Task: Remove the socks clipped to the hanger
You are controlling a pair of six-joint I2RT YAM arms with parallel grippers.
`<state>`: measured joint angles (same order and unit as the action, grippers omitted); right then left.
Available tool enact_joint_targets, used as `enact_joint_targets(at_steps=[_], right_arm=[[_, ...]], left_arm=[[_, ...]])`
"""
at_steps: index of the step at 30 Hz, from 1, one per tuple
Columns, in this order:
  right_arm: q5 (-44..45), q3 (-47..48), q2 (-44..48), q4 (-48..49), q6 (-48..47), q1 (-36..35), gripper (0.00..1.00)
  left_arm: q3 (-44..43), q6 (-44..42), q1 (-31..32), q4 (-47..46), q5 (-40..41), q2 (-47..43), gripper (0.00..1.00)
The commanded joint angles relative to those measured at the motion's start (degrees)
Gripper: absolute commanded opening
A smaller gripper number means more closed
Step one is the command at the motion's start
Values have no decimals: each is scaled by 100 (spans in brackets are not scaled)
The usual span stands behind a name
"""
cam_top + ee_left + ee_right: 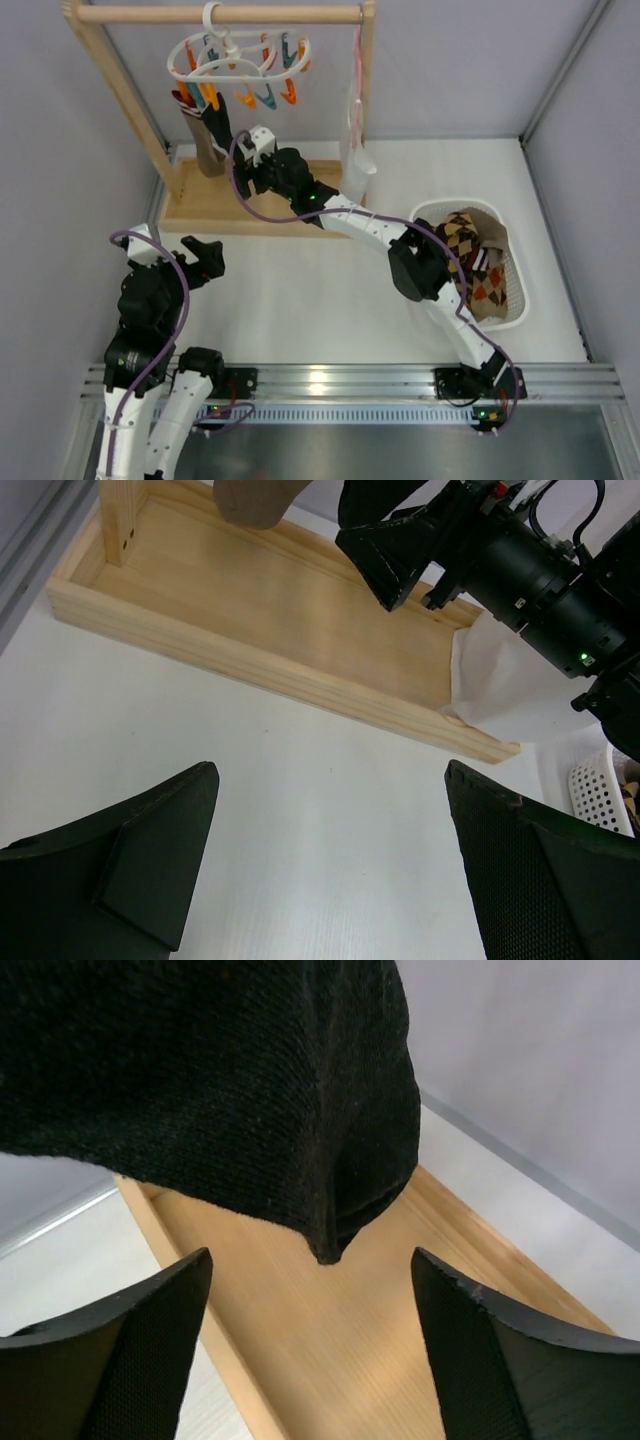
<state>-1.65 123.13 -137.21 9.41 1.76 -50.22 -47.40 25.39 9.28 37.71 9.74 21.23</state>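
Note:
The white ring hanger (238,55) with orange and teal clips hangs by its hook from the wooden rail. A black sock (218,125) and a brown sock (205,150) are clipped at its left side and hang down. My right gripper (240,160) is beside the black sock's lower end. In the right wrist view, the black sock (230,1080) fills the top, and its tip points down between the open fingers of the right gripper (310,1255), untouched. My left gripper (205,255) (330,770) is open over the table, holding nothing. The brown sock's toe (255,500) shows above the frame's base.
The wooden frame's base tray (250,212) (300,610) lies under the hanger. A white cloth (357,160) (500,680) with a pink strap hangs at the frame's right post. A white basket (520,290) at the right holds diamond-checked socks (470,250).

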Motion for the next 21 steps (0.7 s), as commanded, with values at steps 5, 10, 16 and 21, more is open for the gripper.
enact_joint_targets(at_steps=[5,10,16,21], right_arm=[[-125,667,-324,1353,-343,-14,68],[60,1142,-702,1642,-405,3,44],[95,1040,-598,1844,-387,12,8],[42,-752,805,2766,-369,-128,0]], left_arm=[[29,10,100,-168,-104,-23,98],[38,19,109,-177,-95,-40,98],[38,28,109,-177,-77,-23,98],[-41,45,109,-177,28,117,98]])
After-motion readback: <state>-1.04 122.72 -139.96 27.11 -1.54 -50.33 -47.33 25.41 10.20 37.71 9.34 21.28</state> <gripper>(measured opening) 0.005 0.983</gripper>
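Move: The black sock hangs right by my right hand: its middle is about 3 cm ahead, 4 cm left and 9 cm above, with its toe just beyond my open fingertips. The striped brown sock is some 4 cm farther left of it and 1 cm farther out; the hanger is 22 cm above my hand, 4 cm ahead and level sideways. From my left hand, the black sock is roughly 27 cm ahead, 2 cm right and 4 cm above. My right hand rises about 5.5 cm under the black sock, easing some 2 cm forward and left, its fingertips tilting up roughly 15 degrees while the wide-open fingers close fully and pinch the sock's lower end. Then I start drawing it down, close to 2 cm, and a little back and to the right, away from the clips. ##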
